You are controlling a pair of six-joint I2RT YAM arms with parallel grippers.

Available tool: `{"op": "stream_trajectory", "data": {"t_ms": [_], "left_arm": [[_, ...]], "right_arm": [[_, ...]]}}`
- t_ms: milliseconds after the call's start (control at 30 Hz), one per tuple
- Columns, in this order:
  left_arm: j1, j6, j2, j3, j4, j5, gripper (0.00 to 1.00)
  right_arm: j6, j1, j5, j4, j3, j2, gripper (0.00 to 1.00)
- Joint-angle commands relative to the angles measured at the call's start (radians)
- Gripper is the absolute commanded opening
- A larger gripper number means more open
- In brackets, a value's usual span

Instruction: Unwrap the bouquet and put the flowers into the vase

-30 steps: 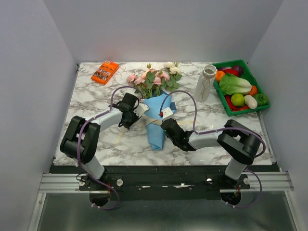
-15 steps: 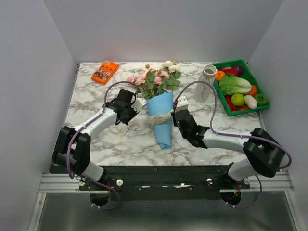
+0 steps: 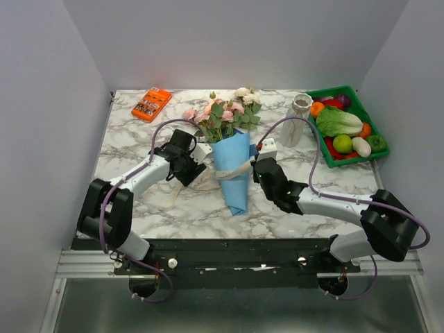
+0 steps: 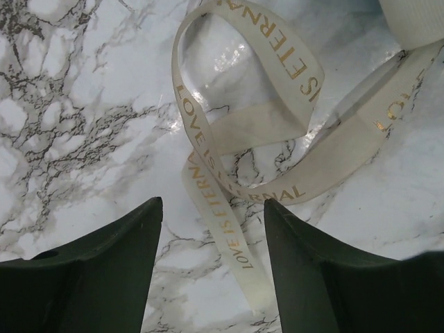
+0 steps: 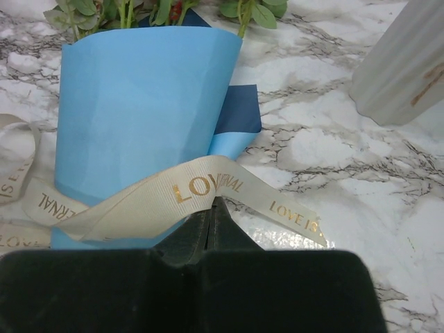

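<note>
The bouquet lies mid-table, its blue paper cone (image 3: 234, 173) (image 5: 139, 111) pointing toward me and its pink and cream flowers (image 3: 223, 111) at the far end. A cream ribbon (image 3: 232, 171) (image 5: 173, 191) printed in gold crosses the cone. My right gripper (image 3: 255, 166) (image 5: 211, 201) is shut on the ribbon at the cone's right side. My left gripper (image 3: 194, 168) (image 4: 211, 202) stands open left of the cone, above loose ribbon loops (image 4: 243, 125) lying on the marble. The whitish vase (image 3: 297, 119) (image 5: 406, 62) stands upright to the right of the flowers.
A green tray (image 3: 377, 154) of toy vegetables sits at the back right, just beyond the vase. An orange box (image 3: 151, 103) lies at the back left. A slack ribbon tail (image 3: 175, 196) trails on the marble left of the cone.
My left gripper has opened and let go of the ribbon, which now lies loose beneath it. My right arm shifted right and away earlier; the right gripper keeps its grip.
</note>
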Motion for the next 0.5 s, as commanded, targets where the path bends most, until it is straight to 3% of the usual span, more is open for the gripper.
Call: {"op": "stream_trajectory", "data": {"t_ms": [0, 167, 433, 467], "left_arm": [[0.005, 0.019, 0.065, -0.001, 0.041, 0.02, 0.69], [0.005, 0.048, 0.111, -0.013, 0.052, -0.007, 0.65], [0.014, 0.125, -0.018, -0.128, 0.044, -0.032, 0.66], [0.014, 0.131, -0.016, -0.14, 0.047, -0.044, 0.62]], "right_arm": [[0.051, -0.001, 0.065, -0.05, -0.019, -0.044, 0.01], [0.124, -0.033, 0.15, -0.172, -0.014, -0.105, 0.01], [0.2, -0.169, 0.186, -0.37, -0.03, -0.271, 0.01], [0.233, -0.181, 0.228, -0.407, -0.019, -0.272, 0.01]]}}
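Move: The right hand has the ribbon pinched, some 12 cm above the marble. The open table it heads for lies about 15 cm to its right; the bouquet's blue wrap is some 7 cm to its left and 2 cm ahead, and the vase 16 cm ahead and 13 cm right. Of the left hand, the ribbon's loose tail lies about 3 cm back, 3 cm left and 5 cm below; the blue wrap is some 12 cm right and 4 cm ahead. Rightward with gathering speed, the right arm draws the pinched ribbon away from the blue wrap, about 9 cm across and 3 cm higher, swinging clockwise some 15 degrees and keeping its fingers shut. The left hand, already open, sinks close to 4 cm towards the ribbon's tail, then drifts a little back and left, fingers still apart. ##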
